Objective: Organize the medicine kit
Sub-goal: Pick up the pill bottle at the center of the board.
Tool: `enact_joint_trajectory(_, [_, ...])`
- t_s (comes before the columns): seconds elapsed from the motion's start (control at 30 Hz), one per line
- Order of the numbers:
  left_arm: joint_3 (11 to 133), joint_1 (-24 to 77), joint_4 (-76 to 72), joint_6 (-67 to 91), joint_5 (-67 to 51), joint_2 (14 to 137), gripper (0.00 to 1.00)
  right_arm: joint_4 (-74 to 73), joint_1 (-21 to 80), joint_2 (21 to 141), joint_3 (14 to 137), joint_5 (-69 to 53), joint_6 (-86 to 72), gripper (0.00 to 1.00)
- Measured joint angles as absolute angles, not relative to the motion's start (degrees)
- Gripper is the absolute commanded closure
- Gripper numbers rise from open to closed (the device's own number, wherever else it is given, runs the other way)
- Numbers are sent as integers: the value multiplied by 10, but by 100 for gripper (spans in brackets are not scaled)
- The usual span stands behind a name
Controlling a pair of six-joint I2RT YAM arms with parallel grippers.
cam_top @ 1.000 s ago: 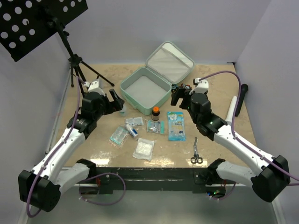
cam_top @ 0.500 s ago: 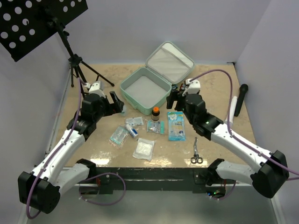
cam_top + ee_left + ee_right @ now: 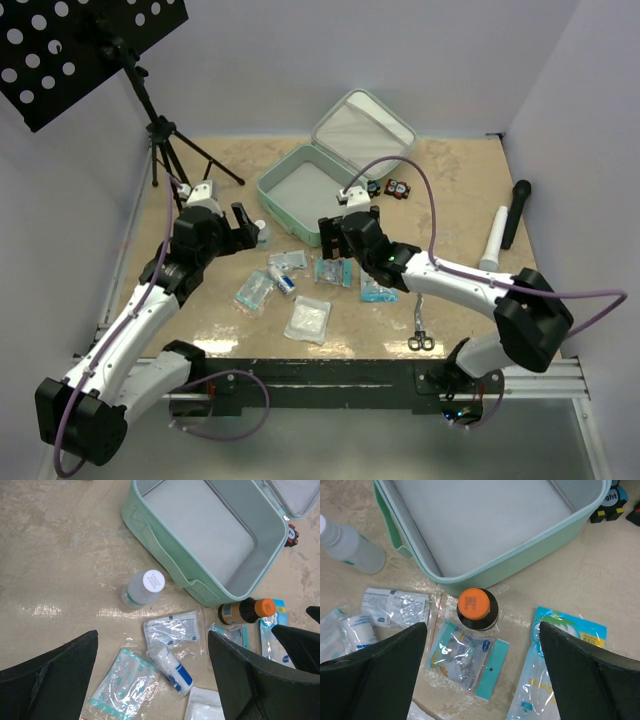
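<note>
The medicine kit [image 3: 308, 190], a mint-green case, lies open on the table with a bare grey lining and its lid tilted back. My left gripper [image 3: 245, 226] hovers open left of the case, above a bandage roll [image 3: 170, 667], a teal packet [image 3: 124, 686] and a clear white-capped bottle [image 3: 142, 587]. My right gripper [image 3: 336, 232] hovers open at the kit's front edge [image 3: 485, 520], over the brown bottle with an orange cap [image 3: 476, 608] and a small teal-carded packet [image 3: 465, 662]. Neither gripper [image 3: 152, 677] [image 3: 480, 672] holds anything.
A long blue packet [image 3: 555, 672] lies right of the bottle, a white gauze pad [image 3: 308, 320] nearer the front. Scissors [image 3: 420, 326], a white tube [image 3: 493, 238] and a black stick [image 3: 516, 212] lie to the right. A tripod stand [image 3: 165, 140] rises at the back left.
My right arm has swung left, from beside the kit's right corner to over the orange-capped bottle. The left gripper has shifted only slightly.
</note>
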State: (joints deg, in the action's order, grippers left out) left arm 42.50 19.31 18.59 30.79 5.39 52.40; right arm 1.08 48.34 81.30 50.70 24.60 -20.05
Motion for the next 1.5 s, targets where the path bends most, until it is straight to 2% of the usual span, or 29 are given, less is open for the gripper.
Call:
enact_joint_trajectory(0.13, [423, 193, 199, 304, 62, 522, 5, 20, 483, 857, 522, 246, -205, 4])
enact_joint_trajectory(0.37, [423, 193, 216, 302, 73, 511, 6, 30, 483, 903, 548, 246, -206, 13])
enact_joint_trajectory(0.83, [423, 193, 220, 302, 77, 510, 6, 48, 483, 924, 550, 250, -204, 36])
enact_joint_trajectory(1.1, [423, 193, 222, 302, 79, 510, 7, 49, 477, 950, 550, 250, -200, 43])
enact_joint_trajectory(1.23, [423, 193, 222, 302, 79, 514, 7, 53, 472, 950, 550, 249, -198, 55])
enact_joint_trajectory(1.33, [423, 193, 222, 302, 79, 519, 7, 57, 467, 950, 550, 248, -195, 69])
enact_joint_trajectory(1.47, [423, 193, 222, 302, 79, 522, 7, 60, 462, 950, 550, 245, -193, 77])
enact_joint_trajectory(1.5, [423, 193, 222, 302, 79, 522, 7, 60, 462, 950, 551, 245, -193, 84])
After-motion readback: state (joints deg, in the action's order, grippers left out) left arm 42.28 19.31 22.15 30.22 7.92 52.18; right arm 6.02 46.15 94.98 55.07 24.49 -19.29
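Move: The brown pill bottle with the orange cap stands close to the right hand, about 4 cm ahead and 1 cm to the left, its middle roughly 7 cm below. The clear pouch lies some 7 cm nearer the base than it; the blue packet about 10 cm to the hand's right and 3 cm back. The green case's middle is around 18 cm ahead and 6 cm left. From the left hand the bottle is some 18 cm right, 2 cm ahead and 12 cm lower. The right fingers come to pinch the pill bottle from both sides at its orange cap and neck, narrowing from wide open to about a third. To get there the hand sinks some 5 cm in two stages and reaches forward 3 to 4 cm, drifting a little left at first and then back right, its wrist nearly unturned. ##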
